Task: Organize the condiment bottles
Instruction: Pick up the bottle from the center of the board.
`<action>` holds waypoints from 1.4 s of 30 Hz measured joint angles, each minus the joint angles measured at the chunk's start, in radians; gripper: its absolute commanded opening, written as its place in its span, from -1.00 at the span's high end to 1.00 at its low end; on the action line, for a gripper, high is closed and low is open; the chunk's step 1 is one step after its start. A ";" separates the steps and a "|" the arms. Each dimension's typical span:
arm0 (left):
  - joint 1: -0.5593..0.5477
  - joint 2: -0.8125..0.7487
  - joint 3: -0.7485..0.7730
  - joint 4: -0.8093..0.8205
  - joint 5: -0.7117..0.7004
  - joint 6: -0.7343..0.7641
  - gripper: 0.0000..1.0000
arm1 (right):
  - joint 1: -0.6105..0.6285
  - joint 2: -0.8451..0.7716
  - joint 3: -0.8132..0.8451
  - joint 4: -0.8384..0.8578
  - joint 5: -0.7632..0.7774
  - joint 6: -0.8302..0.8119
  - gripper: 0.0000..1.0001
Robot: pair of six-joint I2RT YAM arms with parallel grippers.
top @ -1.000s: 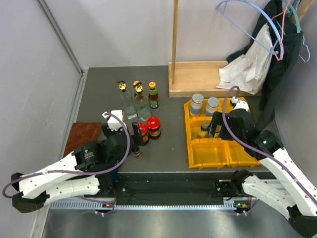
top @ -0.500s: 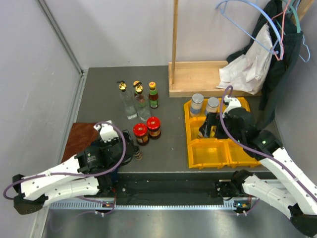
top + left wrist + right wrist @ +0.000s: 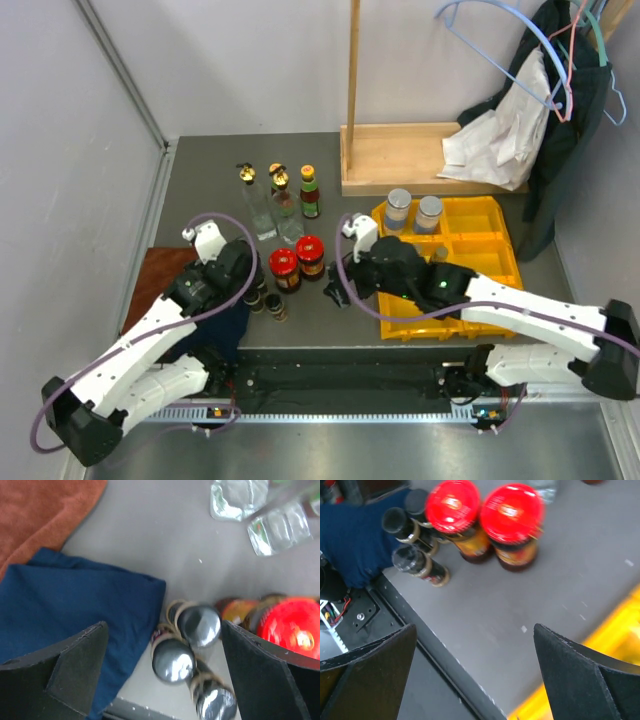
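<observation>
Three small dark bottles (image 3: 200, 625) stand bunched at the table's front edge, and my open left gripper (image 3: 165, 660) hovers right over them with nothing held. In the top view these bottles (image 3: 275, 308) sit just left of two red-lidded jars (image 3: 284, 265). My right gripper (image 3: 338, 288) hangs open and empty to the right of the jars, above bare table. Its camera shows the red lids (image 3: 511, 507) and the small bottles (image 3: 407, 557) ahead. Two tall clear gold-stoppered bottles (image 3: 250, 200) and a yellow-capped bottle (image 3: 309, 192) stand further back. Two silver-lidded jars (image 3: 398, 207) sit in the yellow bin (image 3: 490, 225).
A blue cloth (image 3: 75, 605) lies against the small bottles, over a rust-brown cloth (image 3: 160, 275). The table's front edge (image 3: 435, 665) runs just under my right gripper. A wooden stand (image 3: 420, 155), hangers and clothes fill the back right.
My right arm has swung left out of the yellow bin to the table beside the red jars. My left gripper has shifted back and now sits over the small dark bottles.
</observation>
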 measured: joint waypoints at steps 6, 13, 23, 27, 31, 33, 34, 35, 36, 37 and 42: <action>0.123 0.026 0.006 0.105 0.113 0.135 -0.98 | 0.089 0.223 0.032 0.184 0.010 -0.031 -0.93; 0.215 0.021 0.014 0.132 0.149 0.186 -0.98 | 0.172 0.490 0.198 0.256 0.029 -0.059 -0.73; 0.378 -0.026 0.010 0.120 0.183 0.214 -0.98 | 0.181 0.604 0.250 0.304 0.024 -0.049 -0.53; 0.412 -0.046 0.000 0.120 0.212 0.220 -0.98 | 0.183 0.635 0.267 0.307 0.018 -0.049 -0.47; 0.428 -0.053 -0.002 0.120 0.230 0.230 -0.98 | 0.185 0.662 0.282 0.306 0.005 -0.048 -0.40; 0.431 -0.053 -0.002 0.121 0.238 0.233 -0.98 | 0.187 0.673 0.287 0.306 0.000 -0.048 -0.34; 0.433 -0.053 -0.002 0.121 0.241 0.234 -0.98 | 0.187 0.678 0.292 0.303 -0.001 -0.048 -0.28; 0.433 -0.053 -0.002 0.121 0.244 0.235 -0.98 | 0.187 0.685 0.298 0.303 -0.002 -0.048 -0.17; 0.435 -0.053 -0.002 0.121 0.247 0.235 -0.98 | 0.188 0.692 0.301 0.305 -0.001 -0.048 -0.16; 0.435 -0.053 -0.002 0.121 0.249 0.235 -0.98 | 0.189 0.698 0.307 0.300 0.002 -0.049 -0.15; 0.437 -0.053 -0.007 0.125 0.266 0.241 -0.98 | 0.200 0.724 0.319 0.286 0.023 -0.048 0.27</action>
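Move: Nearest black-capped bottle, the one to grasp: about 17 cm left of the right gripper, 2 cm back and some 14 cm below. Beyond it, 5 cm farther left, stand two more black-capped bottles, one about 2 cm, the other about 5 cm farther forward than it. The near red-lidded jar is 8 cm forward of it and 2 cm to its right. From the left gripper the bottle lies some 8 cm right, 6 cm back and 9 cm below. Sweep the open right gripper quickly left, sinking as it goes, then ease down onto the nearest black-capped bottle: about 17 cm left and 10 cm down in all, the wrist turning some 10 degrees counter-clockwise. Close the fingers to about half on the way, one each side of its cap. Meanwhile draw the left gripper forward a little, then some 5 cm left, away from the bottles, fingers open. ##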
